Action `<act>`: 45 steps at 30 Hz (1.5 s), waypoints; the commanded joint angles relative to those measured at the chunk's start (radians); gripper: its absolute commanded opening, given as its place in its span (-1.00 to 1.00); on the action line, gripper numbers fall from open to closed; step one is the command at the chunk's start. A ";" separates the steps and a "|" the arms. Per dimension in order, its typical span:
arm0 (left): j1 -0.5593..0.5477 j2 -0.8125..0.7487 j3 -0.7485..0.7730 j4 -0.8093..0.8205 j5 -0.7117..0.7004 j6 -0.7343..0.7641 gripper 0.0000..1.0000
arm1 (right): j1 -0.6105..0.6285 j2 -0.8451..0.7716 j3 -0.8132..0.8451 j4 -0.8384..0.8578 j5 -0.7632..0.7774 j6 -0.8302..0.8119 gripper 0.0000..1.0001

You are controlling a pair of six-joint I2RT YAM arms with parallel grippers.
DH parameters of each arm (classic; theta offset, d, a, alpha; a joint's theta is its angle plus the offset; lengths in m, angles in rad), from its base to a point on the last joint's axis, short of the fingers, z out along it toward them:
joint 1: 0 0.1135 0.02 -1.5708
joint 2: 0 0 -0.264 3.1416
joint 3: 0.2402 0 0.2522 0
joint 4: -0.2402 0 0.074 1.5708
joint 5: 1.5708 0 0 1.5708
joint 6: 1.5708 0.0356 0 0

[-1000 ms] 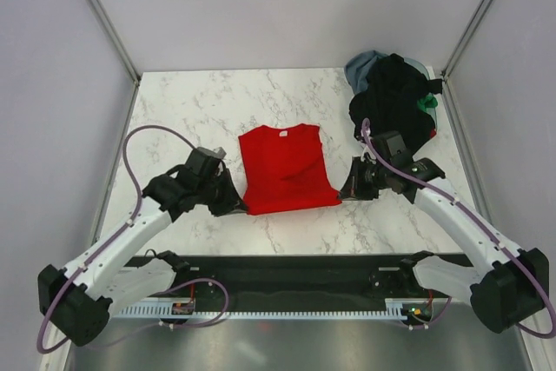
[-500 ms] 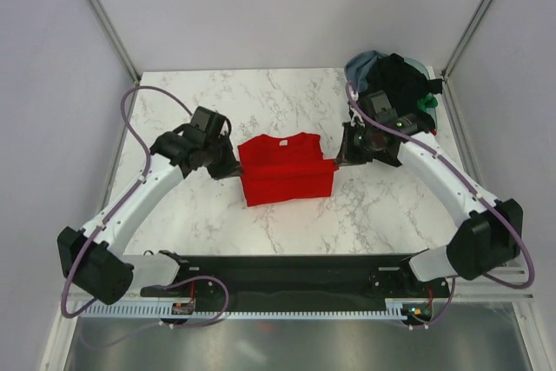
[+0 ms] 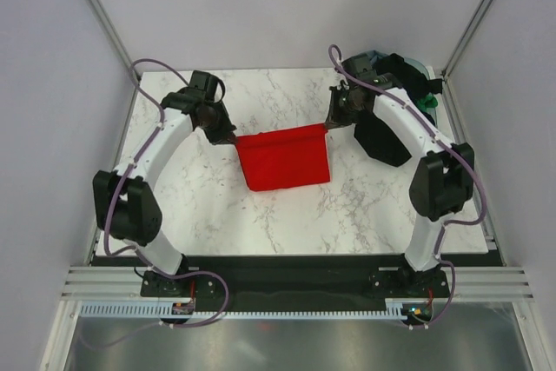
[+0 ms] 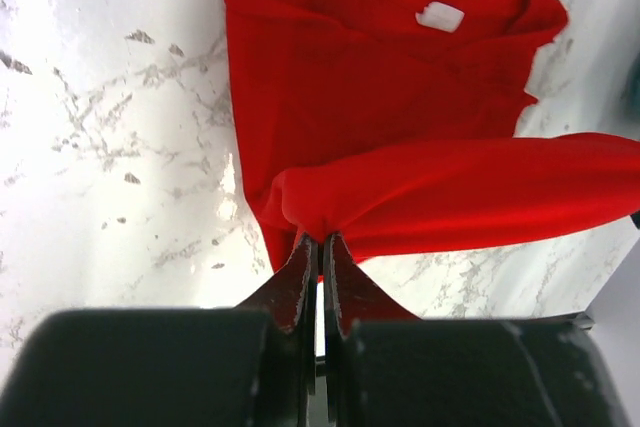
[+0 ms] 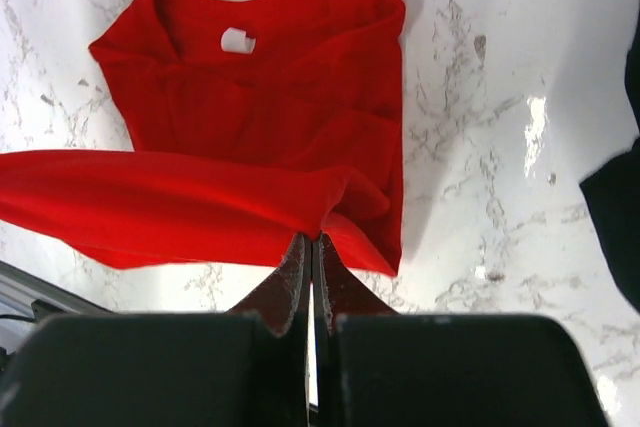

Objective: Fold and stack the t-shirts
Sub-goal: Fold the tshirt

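The red t-shirt (image 3: 285, 161) lies mid-table, folded over on itself. My left gripper (image 3: 233, 138) is shut on its left corner and my right gripper (image 3: 328, 126) is shut on its right corner, so the lifted edge stretches taut between them above the table. In the left wrist view, the left gripper (image 4: 320, 239) pinches a bunched red fold, with the collar and white label (image 4: 440, 17) lying flat beyond. The right gripper (image 5: 312, 237) pinches the same raised edge of the red t-shirt (image 5: 270, 97). Other t-shirts form a pile at the back right: black (image 3: 387, 132), grey-blue (image 3: 369, 58) and green (image 3: 427, 103).
The marble table (image 3: 200, 197) is walled by grey panels left, right and behind. The right arm reaches over the black cloth of the pile, which shows at the right wrist view's edge (image 5: 620, 227). A black rail (image 3: 278, 271) runs along the near edge.
Both grippers have carried the shirt's near hem up and away from the bases towards the far side. The red shirt now looks shorter, its held edge over the collar end.
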 commanded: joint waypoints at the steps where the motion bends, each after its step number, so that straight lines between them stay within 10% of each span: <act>1: 0.048 0.081 0.087 -0.023 -0.020 0.093 -0.96 | -0.036 0.090 0.090 -0.023 0.053 -0.036 -1.00; 11: 0.114 0.361 0.245 -0.021 0.018 0.124 -0.88 | -0.053 0.402 0.354 -0.026 0.018 -0.014 -1.00; 15: 0.144 0.497 0.354 -0.069 0.108 0.161 0.00 | -0.059 0.497 0.469 -0.040 0.018 0.015 0.24; 19: 0.119 0.536 0.515 -0.198 0.029 0.171 0.28 | -0.061 0.483 0.540 -0.072 0.015 0.032 0.38; 24: 0.083 0.223 0.201 -0.043 -0.037 0.141 0.31 | -0.026 0.237 0.277 0.016 0.052 0.035 0.40; 31: 0.066 -0.197 -0.591 0.651 0.283 0.028 0.33 | 0.019 -0.070 -0.234 0.248 -0.099 0.116 0.37; 45: -0.061 -0.115 -0.835 1.183 0.267 0.006 0.38 | 0.063 -0.400 -0.601 0.247 -0.070 0.086 0.37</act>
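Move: Each gripper holds a hem corner of the red t-shirt some 14 cm above the table. From the left hand, the left shoulder corner lies about 11 cm ahead and 1 cm left, and the near left fold corner roughly 12 cm back and 4 cm right. From the right hand, the right shoulder corner is about 10 cm ahead and 2 cm left, the near right fold corner some 13 cm back and 3 cm right, and the black clothes pile about 8 cm ahead and 23 cm right. Carry the held hem forward and down with both grippers, about 10 cm each way, towards the shoulder edge, opening wide on the way to let go. Then draw both hands back: lift the right and bring it about 20 cm back, still open; bring the left back and right, rising first, then sinking open towards the near left fold corner, turning about 15 degrees clockwise. ##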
